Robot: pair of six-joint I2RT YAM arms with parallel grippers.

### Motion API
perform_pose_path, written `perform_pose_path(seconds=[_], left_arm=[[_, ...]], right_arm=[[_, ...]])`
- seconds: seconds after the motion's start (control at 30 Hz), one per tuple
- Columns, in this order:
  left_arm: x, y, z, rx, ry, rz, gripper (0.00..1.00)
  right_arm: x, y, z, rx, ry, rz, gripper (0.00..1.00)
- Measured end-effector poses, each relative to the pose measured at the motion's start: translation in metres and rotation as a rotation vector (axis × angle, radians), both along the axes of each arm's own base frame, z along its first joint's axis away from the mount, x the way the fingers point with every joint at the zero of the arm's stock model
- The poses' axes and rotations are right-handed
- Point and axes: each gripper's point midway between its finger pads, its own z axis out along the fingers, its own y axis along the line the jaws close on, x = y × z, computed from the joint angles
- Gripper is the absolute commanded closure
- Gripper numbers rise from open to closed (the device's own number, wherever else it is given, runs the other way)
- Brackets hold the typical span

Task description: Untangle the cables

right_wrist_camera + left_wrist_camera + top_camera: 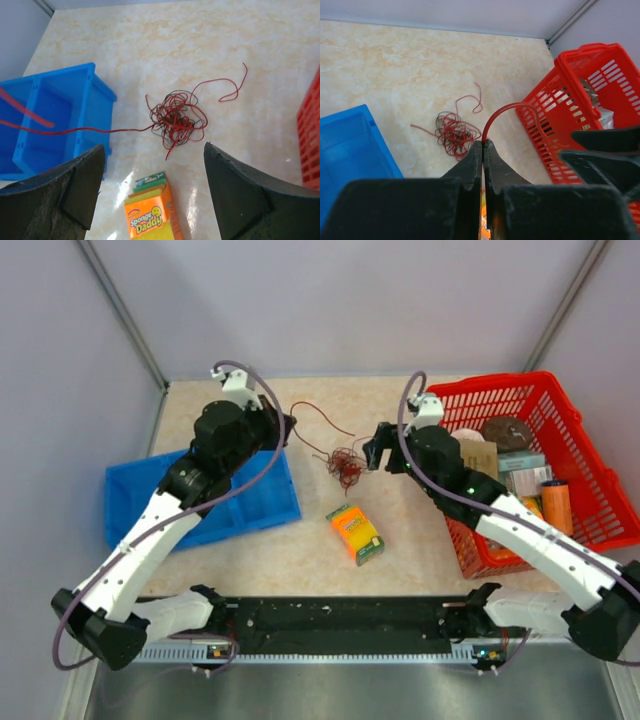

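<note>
The cables [345,465] lie as a knotted clump of thin dark red and blackish wire on the table between the two arms. My left gripper [287,425] is shut on one red strand [495,114]. This strand arcs up out of the closed tips [483,142], and the clump [452,132] sits just beyond them. In the right wrist view a taut strand [80,131] runs left from the clump [175,120] over the blue bin. My right gripper [375,455] hangs open just right of the clump, with nothing between its fingers [154,147].
A blue divided bin [130,500] sits under the left arm. A red basket [590,440] with several packages stands at the right. An orange sponge pack [355,533] lies in front of the clump. A loose red end [235,87] curls away from the clump, toward the basket side.
</note>
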Motion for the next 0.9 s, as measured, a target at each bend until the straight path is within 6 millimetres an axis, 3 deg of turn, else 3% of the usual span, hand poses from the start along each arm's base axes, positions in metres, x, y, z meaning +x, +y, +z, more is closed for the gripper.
perform_pose_path(seconds=[0.2, 0.37, 0.67, 0.8, 0.9], left_arm=[[-0.031, 0.017, 0.038, -0.086, -0.062, 0.005, 1.0], [-0.044, 0.02, 0.05, -0.128, -0.077, -0.013, 1.0], [-0.052, 0.011, 0.053, -0.159, -0.073, -0.072, 1.0], [-0.053, 0.01, 0.053, -0.161, -0.072, -0.076, 1.0], [-0.053, 0.011, 0.054, -0.162, -0.074, -0.076, 1.0]], right_arm=[[0.027, 0.039, -0.062, -0.06, 0.09, 0.065, 0.17], [0.039, 0.055, -0.121, -0.164, 0.18, 0.103, 0.2], [0.022, 0.106, -0.157, -0.102, 0.221, 0.382, 0.17], [0.022, 0.112, -0.178, -0.147, 0.251, 0.429, 0.18], [0.024, 0.113, -0.199, -0.211, 0.3, 0.445, 0.27]])
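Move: The tangled cables lie about 13 cm ahead of the right hand, 6 cm to its left and some 26 cm below. The sponge box is roughly 14 cm nearer the base than the tangle and 2 cm to its right; the blue tray's middle is some 29 cm left of the tangle and 5 cm nearer. From the left hand, which already holds one red cable end, the tangle lies about 12 cm ahead, 6 cm right and 32 cm below. The tangle is what the right hand swoops down on: some 20 cm down and 11 cm left, slightly forward in all, its fingers still open, tipping further down and turning about 25 degrees counter-clockwise. Meanwhile the left hand keeps its pinch on the red cable end and draws it about 5 cm back and 5 cm up, then holds it there. ##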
